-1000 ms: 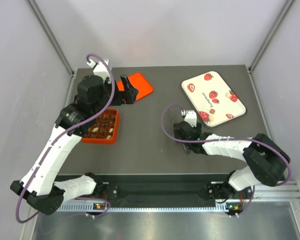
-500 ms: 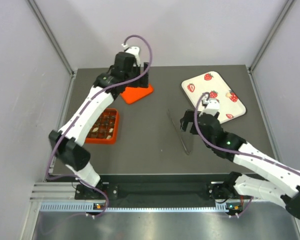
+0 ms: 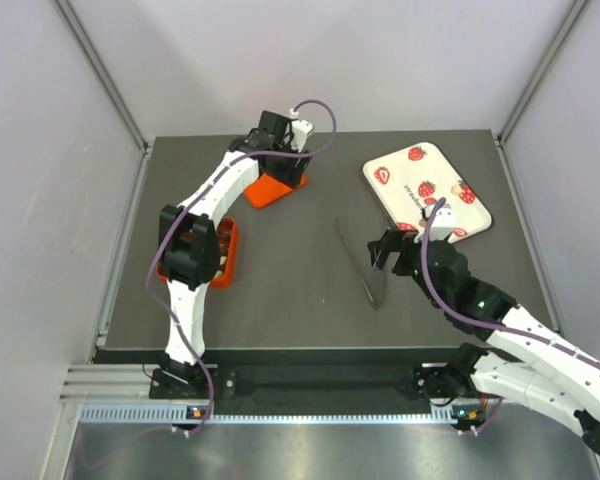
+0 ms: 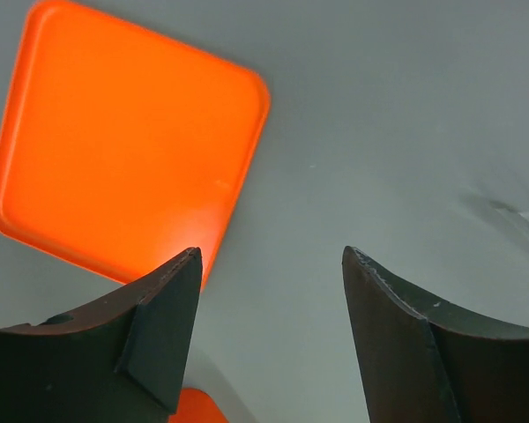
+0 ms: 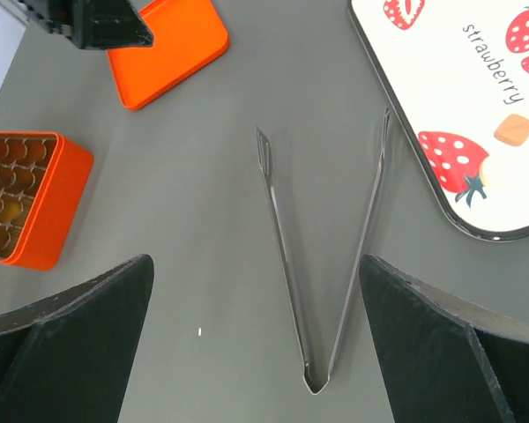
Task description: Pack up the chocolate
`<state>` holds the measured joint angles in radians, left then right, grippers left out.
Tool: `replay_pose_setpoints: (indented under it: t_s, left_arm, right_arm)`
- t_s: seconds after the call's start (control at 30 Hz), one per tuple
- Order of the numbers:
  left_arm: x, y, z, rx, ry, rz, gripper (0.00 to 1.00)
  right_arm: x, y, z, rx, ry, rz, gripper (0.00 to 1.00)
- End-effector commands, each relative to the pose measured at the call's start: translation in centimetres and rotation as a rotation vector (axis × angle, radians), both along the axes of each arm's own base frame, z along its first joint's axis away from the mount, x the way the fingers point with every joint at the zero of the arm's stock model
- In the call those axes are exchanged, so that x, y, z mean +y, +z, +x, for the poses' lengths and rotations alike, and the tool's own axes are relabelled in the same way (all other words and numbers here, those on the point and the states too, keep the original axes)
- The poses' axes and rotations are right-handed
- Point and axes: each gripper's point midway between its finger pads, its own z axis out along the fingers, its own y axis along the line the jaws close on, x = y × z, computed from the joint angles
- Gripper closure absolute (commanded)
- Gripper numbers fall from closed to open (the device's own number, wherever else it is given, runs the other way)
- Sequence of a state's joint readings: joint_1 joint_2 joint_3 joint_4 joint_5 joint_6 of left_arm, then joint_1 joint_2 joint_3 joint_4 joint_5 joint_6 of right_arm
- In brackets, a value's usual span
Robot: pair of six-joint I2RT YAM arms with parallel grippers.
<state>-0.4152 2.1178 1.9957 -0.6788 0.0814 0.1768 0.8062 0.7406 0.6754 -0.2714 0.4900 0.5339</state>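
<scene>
A pale brown chocolate (image 5: 514, 130) lies on the strawberry-print tray (image 5: 423, 97). Dark chocolates (image 5: 9, 189) fill compartments of the orange box (image 5: 66, 211), which the left arm partly hides from above (image 3: 225, 262). My left gripper (image 3: 285, 165) hovers at the back over the flat orange lid (image 4: 123, 150). In its wrist view it (image 4: 269, 264) is open with only table between its fingers. My right gripper (image 5: 256, 260) is wide open above the metal tongs (image 5: 322, 264), holding nothing. From above it (image 3: 385, 252) sits just left of the tray (image 3: 460, 222).
The tongs (image 3: 363, 265) lie spread in a V on the dark table between box and tray. The orange lid (image 3: 270, 188) rests near the back edge. Grey walls close in the left, right and back sides.
The left arm came down lower at the back, over the orange lid, its jaws narrowing a little. The right gripper opened wider and drew back from the tongs toward the tray.
</scene>
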Motion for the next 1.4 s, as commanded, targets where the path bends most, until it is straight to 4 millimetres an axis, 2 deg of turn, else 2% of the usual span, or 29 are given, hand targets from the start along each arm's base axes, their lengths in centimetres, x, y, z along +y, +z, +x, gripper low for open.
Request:
replay_pose_setpoints:
  t_s: [0.0, 0.2, 0.43, 0.47, 0.67, 0.77, 0.8, 0.83, 0.9, 0.93, 1.03, 1.07, 1.13, 1.17, 1.2, 1.23, 1.27, 1.3, 1.33, 1.37]
  left_arm:
    - [1.2, -1.4, 1.8, -0.003, -0.039, 0.004, 0.3]
    - [2.9, -6.3, 3.3, 0.028, 0.004, 0.072, 0.31]
    - [3.2, -10.3, 3.4, 0.079, 0.008, 0.085, 0.34]
    - [3.6, -11.4, 3.4, 0.092, 0.021, 0.1, 0.35]
    - [4.5, -14.0, 3.9, 0.106, 0.052, 0.137, 0.39]
    - [4.5, -14.2, 3.9, 0.114, 0.06, 0.138, 0.49]
    - [4.3, -13.9, 3.8, 0.115, 0.058, 0.128, 0.57]
    - [4.3, -13.8, 3.6, 0.122, 0.062, 0.12, 0.6]
    - [3.8, -12.5, 3.4, 0.118, 0.064, 0.099, 0.71]
    - [3.6, -11.5, 3.5, 0.108, 0.075, 0.085, 0.8]
    - [2.7, -7.2, 3.6, 0.074, 0.11, 0.007, 0.93]
    - [2.2, -4.7, 3.5, 0.05, 0.114, -0.037, 0.95]
    - [0.8, -1.1, 2.8, 0.053, 0.103, -0.145, 0.98]
    - [0.3, 1.5, 2.2, 0.035, 0.09, -0.193, 1.0]
    - [-0.1, 3.1, 1.8, 0.03, 0.08, -0.23, 1.0]
    - [-0.5, 4.3, 1.0, 0.045, 0.081, -0.267, 1.0]
    - [-1.0, 6.9, -0.2, 0.035, 0.045, -0.317, 1.0]
    - [-1.2, 8.1, -0.9, 0.034, 0.034, -0.34, 1.0]
    - [-1.3, 8.9, -1.7, 0.043, 0.026, -0.362, 1.0]
    - [-1.3, 10.8, -3.0, 0.038, 0.008, -0.387, 1.0]
  right_arm:
    - [0.2, 0.9, 0.1, -0.027, 0.014, 0.031, 0.0]
    - [-0.4, 1.5, 0.2, -0.052, -0.01, 0.036, 0.0]
    - [-0.3, 1.2, 0.6, -0.049, -0.009, 0.022, 0.0]
    - [-0.3, 1.2, 0.6, -0.05, -0.01, 0.023, 0.0]
    - [-0.1, 0.8, 0.8, -0.044, -0.009, 0.023, 0.0]
    - [-0.2, 0.8, 0.8, -0.045, -0.01, 0.018, 0.0]
    - [-0.3, 0.7, 0.8, -0.045, -0.01, 0.017, 0.0]
    - [-0.3, 0.7, 0.9, -0.044, -0.013, 0.017, 0.0]
    - [-0.3, 0.6, 0.9, -0.04, -0.012, 0.017, 0.0]
    - [-0.1, 0.7, 0.9, -0.039, -0.006, 0.023, 0.0]
    - [0.6, 1.1, 1.2, -0.043, 0.02, 0.043, 0.0]
    - [1.3, 1.6, 1.2, -0.055, 0.054, 0.067, 0.0]
    - [1.7, 2.2, 1.4, -0.062, 0.085, 0.095, 0.0]
    - [2.1, 3.4, 1.7, -0.102, 0.101, 0.131, 0.0]
    - [1.9, 4.0, 2.1, -0.129, 0.103, 0.136, 0.0]
    - [2.0, 4.5, 2.4, -0.15, 0.119, 0.143, 0.0]
    - [2.4, 5.5, 2.6, -0.182, 0.15, 0.163, 0.0]
    - [1.7, 7.5, 3.5, -0.229, 0.134, 0.18, 0.0]
    - [1.7, 8.2, 4.0, -0.248, 0.148, 0.179, 0.0]
    - [2.7, 9.1, 3.8, -0.268, 0.224, 0.188, 0.0]
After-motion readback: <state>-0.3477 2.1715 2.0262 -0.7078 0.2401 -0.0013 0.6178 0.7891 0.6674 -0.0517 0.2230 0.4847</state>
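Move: The orange lid lies flat below my left hand, its middle about 9 cm ahead, 7 cm left and 13 cm down; its near right edge is closest. At about the same depth, the compartment box is roughly 14 cm back and 22 cm to the left, and the tongs some 17 cm back and 15 cm to the right. From my right hand the lid is about 34 cm ahead, 25 cm left and 19 cm below. I sink my left hand some 13 cm, easing a little forward and left, until the half-open fingers straddle the lid's near right edge. There I shut them, pinch the rim and lift about 11 cm, drawing slightly back and right while the hand's left side rolls down. At the end my open right hand starts forward and up, about 4 cm. ##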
